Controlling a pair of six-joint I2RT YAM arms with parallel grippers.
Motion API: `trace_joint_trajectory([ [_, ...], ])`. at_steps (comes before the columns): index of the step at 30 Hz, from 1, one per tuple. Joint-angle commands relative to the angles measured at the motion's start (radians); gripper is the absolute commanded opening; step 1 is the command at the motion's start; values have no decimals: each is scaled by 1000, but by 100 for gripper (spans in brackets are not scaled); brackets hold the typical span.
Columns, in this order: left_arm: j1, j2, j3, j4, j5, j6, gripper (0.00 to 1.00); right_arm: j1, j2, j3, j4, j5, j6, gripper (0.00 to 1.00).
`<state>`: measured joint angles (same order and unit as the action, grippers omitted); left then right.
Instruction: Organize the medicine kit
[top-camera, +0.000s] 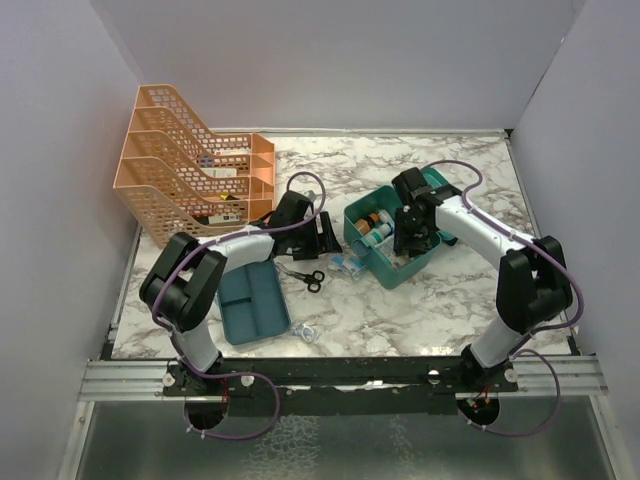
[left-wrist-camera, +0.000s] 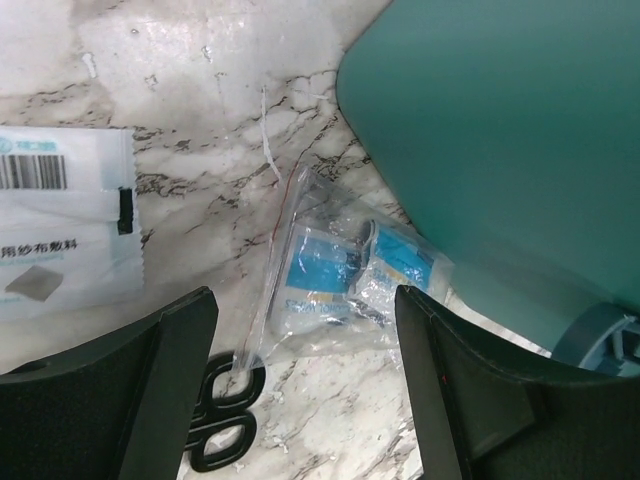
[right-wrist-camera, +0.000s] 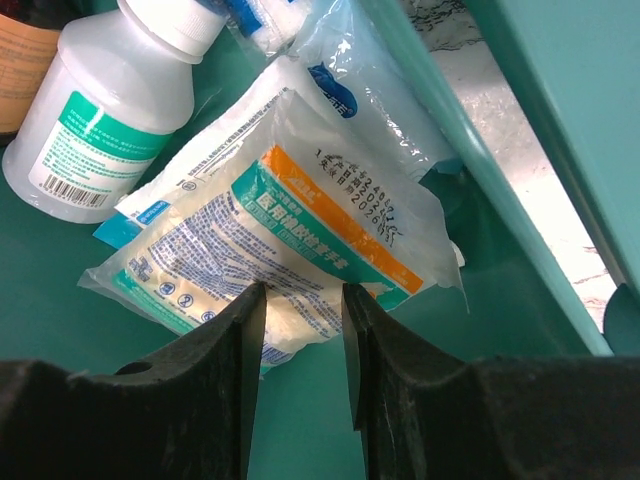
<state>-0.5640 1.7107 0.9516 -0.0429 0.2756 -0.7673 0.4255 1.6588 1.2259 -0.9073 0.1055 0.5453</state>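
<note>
The medicine kit (top-camera: 398, 276) is a teal box standing open right of the table's centre, with bottles and packets inside. My right gripper (top-camera: 409, 238) reaches down into it. In the right wrist view its fingers (right-wrist-camera: 302, 295) stand a little apart astride the lower end of a white packet with an orange stripe (right-wrist-camera: 310, 205), which lies on the kit's floor (right-wrist-camera: 60, 330) beside a white bottle (right-wrist-camera: 100, 110). My left gripper (top-camera: 327, 236) hovers left of the kit, wide open (left-wrist-camera: 305, 305) and empty, over a clear bag of blue packets (left-wrist-camera: 330, 275) lying against the kit's wall (left-wrist-camera: 500, 120).
Black scissors (top-camera: 305, 277) lie between the kit and a flat teal divided tray (top-camera: 250, 305); their handles (left-wrist-camera: 215, 425) show under my left finger. A white gauze packet (left-wrist-camera: 60, 220) lies left of the bag. An orange mesh rack (top-camera: 180, 170) fills the back left.
</note>
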Motion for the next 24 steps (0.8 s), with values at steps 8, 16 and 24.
trace_joint_trajectory([
  [8, 0, 56, 20, 30, 15, 29, 60, 6, -71, 194, -91, 33, 25, 40],
  [16, -3, 63, -3, 44, 62, 56, 48, 7, -206, 250, 7, -76, -29, 41],
  [24, -2, 59, -32, 69, 40, 96, 31, 6, -296, 187, 167, -242, -22, 41],
])
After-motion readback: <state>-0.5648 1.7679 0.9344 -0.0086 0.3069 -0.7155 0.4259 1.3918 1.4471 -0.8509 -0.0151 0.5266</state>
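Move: The little zip bag of blue sachets lies on the table about 4 cm to the left hand's right, level with it and some 5 cm below. From that hand, the scissors' handles are roughly 3 cm back and 3 cm left, the white gauze sachet 5 cm ahead and 7 cm left, and the open kit's middle 5 cm ahead and 12 cm right. From the right hand, the zip bag is about 10 cm left, 2 cm back and 6 cm lower; the dressing packet in the kit is 1 cm ahead and left, 2 cm below. The zip bag is approached at its left edge by the left hand, which sinks about 2.5 cm while its fingers go from wide open to about half that gap; whether they touch the plastic can't be seen. The right hand, its gap unchanged, pulls up out of the kit by some 17 cm, drifting about 4 cm forward and left, its fingertips swinging forward and to the left by roughly 30 degrees. ##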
